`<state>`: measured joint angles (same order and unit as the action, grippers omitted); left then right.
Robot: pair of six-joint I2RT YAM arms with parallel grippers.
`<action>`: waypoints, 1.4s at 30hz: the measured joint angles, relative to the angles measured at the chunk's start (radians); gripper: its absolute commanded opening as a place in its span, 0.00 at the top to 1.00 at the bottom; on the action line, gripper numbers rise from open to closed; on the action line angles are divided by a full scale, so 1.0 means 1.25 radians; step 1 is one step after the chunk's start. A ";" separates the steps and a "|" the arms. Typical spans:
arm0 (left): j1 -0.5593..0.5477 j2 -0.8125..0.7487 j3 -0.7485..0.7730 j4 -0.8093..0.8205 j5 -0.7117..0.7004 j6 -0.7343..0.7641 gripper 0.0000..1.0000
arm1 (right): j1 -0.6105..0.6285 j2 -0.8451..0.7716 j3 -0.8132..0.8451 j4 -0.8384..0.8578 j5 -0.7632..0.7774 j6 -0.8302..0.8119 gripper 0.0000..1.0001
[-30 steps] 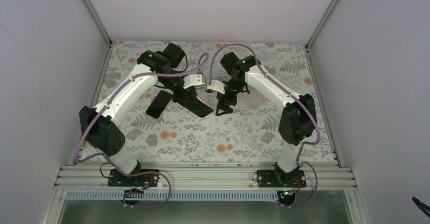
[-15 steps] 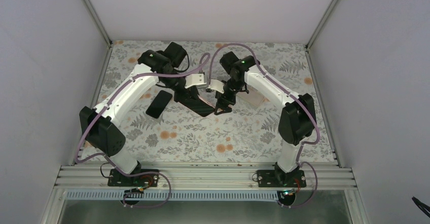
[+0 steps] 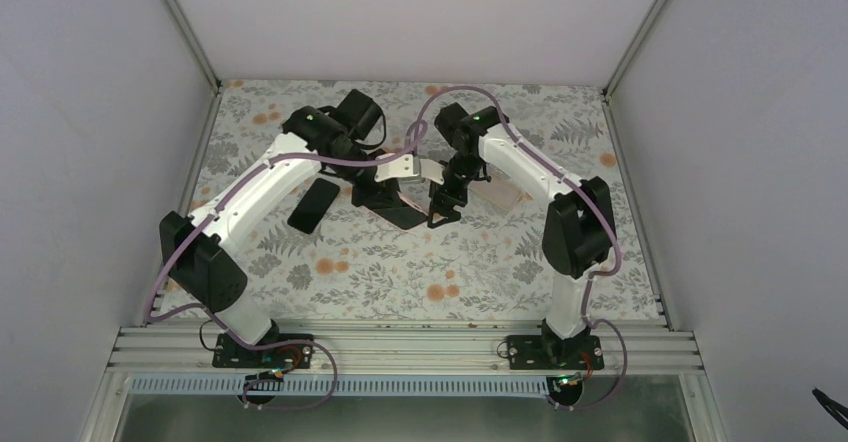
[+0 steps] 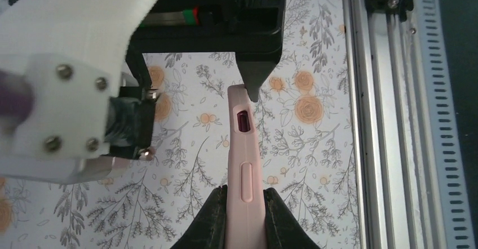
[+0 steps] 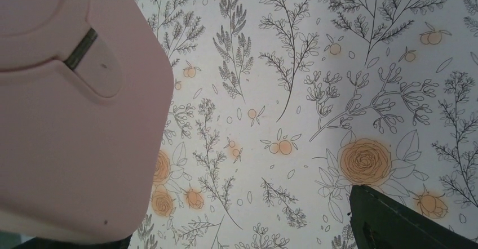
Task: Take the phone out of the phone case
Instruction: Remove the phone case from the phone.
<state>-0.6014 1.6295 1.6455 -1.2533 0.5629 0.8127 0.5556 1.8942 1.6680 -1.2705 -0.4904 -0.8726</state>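
Note:
My left gripper (image 4: 245,195) is shut on the front and back of a pink phone case (image 4: 244,147), seen edge-on, above the floral table. In the top view the case's dark phone (image 3: 392,205) shows face up and tilted, between the two wrists, with the left gripper (image 3: 372,190) behind it. My right gripper (image 3: 440,210) stands open at the case's far end. One black fingertip (image 4: 255,85) meets that end. The right wrist view shows the case's pink back (image 5: 73,119) filling the left, in front of one finger. The other finger (image 5: 394,221) stands well apart.
A dark flat slab (image 3: 315,205) lies on the floral table (image 3: 430,272) left of the held case. A pale pink flat piece (image 3: 498,194) lies right of the right wrist. Aluminium rails (image 4: 375,119) run along the near edge, and grey walls enclose the table.
The left arm has swung its wrist right and turned the case, so it looks shorter from above. The right gripper has shifted slightly toward the case end, and its jaws have narrowed a little.

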 measured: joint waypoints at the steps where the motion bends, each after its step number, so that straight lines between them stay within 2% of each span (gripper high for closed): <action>1: -0.004 -0.002 -0.004 0.005 -0.007 -0.002 0.98 | -0.001 0.008 0.006 -0.009 0.003 -0.003 0.08; 5: -0.021 -0.016 -0.029 0.002 -0.029 -0.013 0.98 | -0.006 0.028 0.032 -0.022 0.013 -0.015 0.08; 11: -0.073 -0.044 -0.043 -0.067 0.028 -0.014 0.98 | -0.044 0.035 0.062 0.040 0.054 -0.014 0.08; 18: -0.076 -0.045 -0.043 -0.079 0.032 -0.015 0.98 | -0.052 0.040 0.077 0.048 0.061 -0.014 0.08; 24: -0.076 -0.043 -0.042 -0.077 0.009 -0.016 0.98 | -0.033 -0.043 -0.073 0.041 0.055 -0.015 0.06; 31: -0.074 -0.022 -0.039 -0.061 -0.012 -0.009 0.98 | 0.070 -0.193 -0.180 0.032 0.035 0.016 0.06; 42: -0.067 -0.019 -0.003 -0.074 -0.007 -0.025 0.98 | 0.100 -0.203 -0.235 0.089 0.025 0.053 0.08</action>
<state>-0.6857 1.6054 1.6421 -1.3464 0.5545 0.7815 0.6804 1.6405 1.3746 -1.1591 -0.4591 -0.8066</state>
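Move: The left gripper holds the cased phone; its free corner lies about 10 cm to the right of the left hand, 3 cm back and 8 cm lower. From the open right hand that corner is some 4 cm to the left, straight across and 1 cm up. The bare phone lies 17 cm left of the left hand, 8 cm ahead, 22 cm below; the empty case lies 13 cm right of the right hand, 8 cm ahead, 14 cm below. Keep the left pinch on the cased phone and draw it back about 6 cm, then ease it forward a couple of centimetres. Meanwhile slide the open right gripper forward off the case's free corner, then sweep it back some 12 cm past its start, dipping then rising on the way, to bring its finger beside that corner again from the near side. ##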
